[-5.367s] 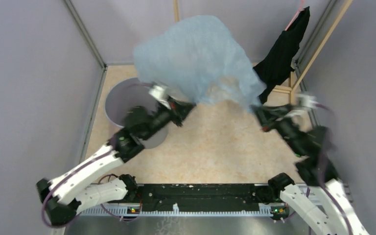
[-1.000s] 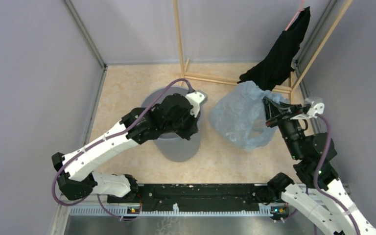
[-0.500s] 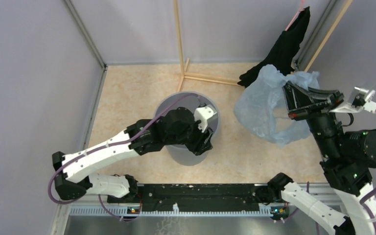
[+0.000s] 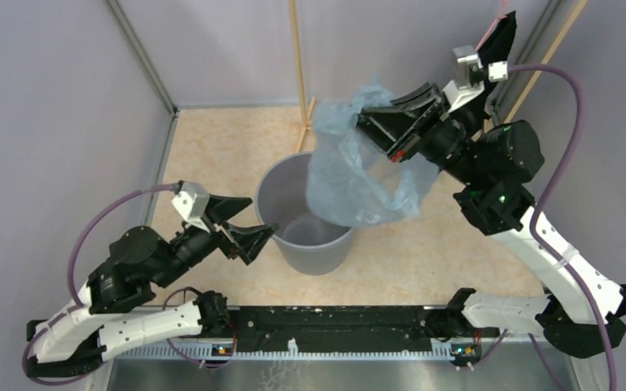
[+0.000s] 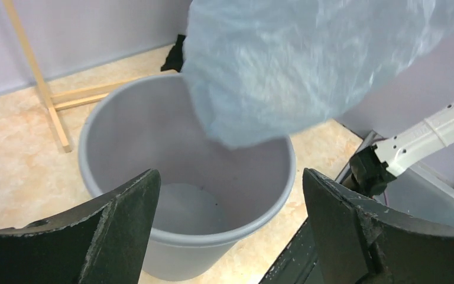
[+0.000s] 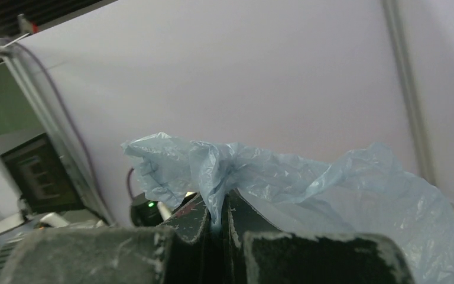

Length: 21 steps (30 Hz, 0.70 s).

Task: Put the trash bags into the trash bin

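Note:
The pale-blue trash bag [image 4: 359, 171] hangs from my right gripper [image 4: 372, 122], which is shut on its bunched top edge [image 6: 219, 177]. The bag dangles over the far right part of the grey trash bin [image 4: 306, 248], its lower end at the bin's mouth. In the left wrist view the bag [image 5: 295, 65] hangs above the bin's rim [image 5: 272, 204] and the bin's floor shows bare. My left gripper [image 4: 240, 221] is open and empty, just left of the bin, apart from it.
A wooden frame [image 4: 297, 73] stands behind the bin. A black garment [image 4: 501, 37] hangs at the back right behind my right arm. Grey walls close in left, back and right. The black base rail [image 4: 334, 326] runs along the near edge.
My right gripper has swung left and up, carrying the bag from the right side to over the bin. My left gripper has let go of the bin and pulled back left, now open.

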Each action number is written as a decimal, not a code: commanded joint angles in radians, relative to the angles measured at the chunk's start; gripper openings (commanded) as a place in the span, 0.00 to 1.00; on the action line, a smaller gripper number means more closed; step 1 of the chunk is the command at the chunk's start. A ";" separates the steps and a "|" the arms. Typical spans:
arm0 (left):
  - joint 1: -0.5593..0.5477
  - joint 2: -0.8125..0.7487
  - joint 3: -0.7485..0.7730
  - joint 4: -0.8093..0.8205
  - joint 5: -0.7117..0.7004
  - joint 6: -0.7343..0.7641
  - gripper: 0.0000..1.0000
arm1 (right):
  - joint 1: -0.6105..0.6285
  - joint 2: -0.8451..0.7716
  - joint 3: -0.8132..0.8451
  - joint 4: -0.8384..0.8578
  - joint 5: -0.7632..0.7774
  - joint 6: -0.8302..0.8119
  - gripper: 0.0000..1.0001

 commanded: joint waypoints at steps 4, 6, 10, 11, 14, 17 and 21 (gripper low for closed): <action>-0.003 -0.076 0.004 0.030 -0.124 -0.003 0.96 | 0.130 -0.058 0.018 0.170 0.253 0.153 0.00; -0.003 -0.087 0.013 0.034 -0.137 -0.004 0.96 | 0.129 -0.088 -0.017 0.140 0.382 0.185 0.00; -0.003 -0.100 0.016 0.073 -0.163 0.004 0.96 | 0.130 -0.166 -0.098 0.046 0.673 0.199 0.00; -0.003 -0.100 0.022 0.080 -0.167 0.005 0.96 | 0.130 -0.187 -0.126 0.008 0.739 0.205 0.00; -0.003 -0.094 0.046 0.091 -0.173 0.005 0.96 | 0.130 -0.239 -0.229 -0.103 0.914 0.236 0.00; -0.003 -0.075 0.079 0.094 -0.178 0.000 0.97 | 0.130 -0.276 -0.315 -0.167 1.031 0.273 0.00; -0.003 -0.022 0.124 0.088 -0.167 -0.006 0.97 | 0.130 -0.271 -0.348 -0.136 1.020 0.213 0.00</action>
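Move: The right gripper holds the trash bag, whose body hangs about 10 cm below it and 3 cm to its left, some 1 cm farther out. From this gripper the trash bin's middle is roughly 13 cm left, 5 cm ahead and 47 cm down. From the left gripper, open and empty, the bag's body is some 22 cm right, 7 cm ahead and 8 cm up, and the bin's middle about 11 cm right, 9 cm ahead and 25 cm down. Whip the right gripper back the other way, fingers still shut on the bag: after a short overshoot left and back, swing it about 12 cm right and some 8 cm forward, rising slightly first and then sinking about 11 cm, while tipping the fingers and turning the hand clockwise some 30 degrees. Ease the open left gripper about 5 cm left and as much up, away from the bin. ##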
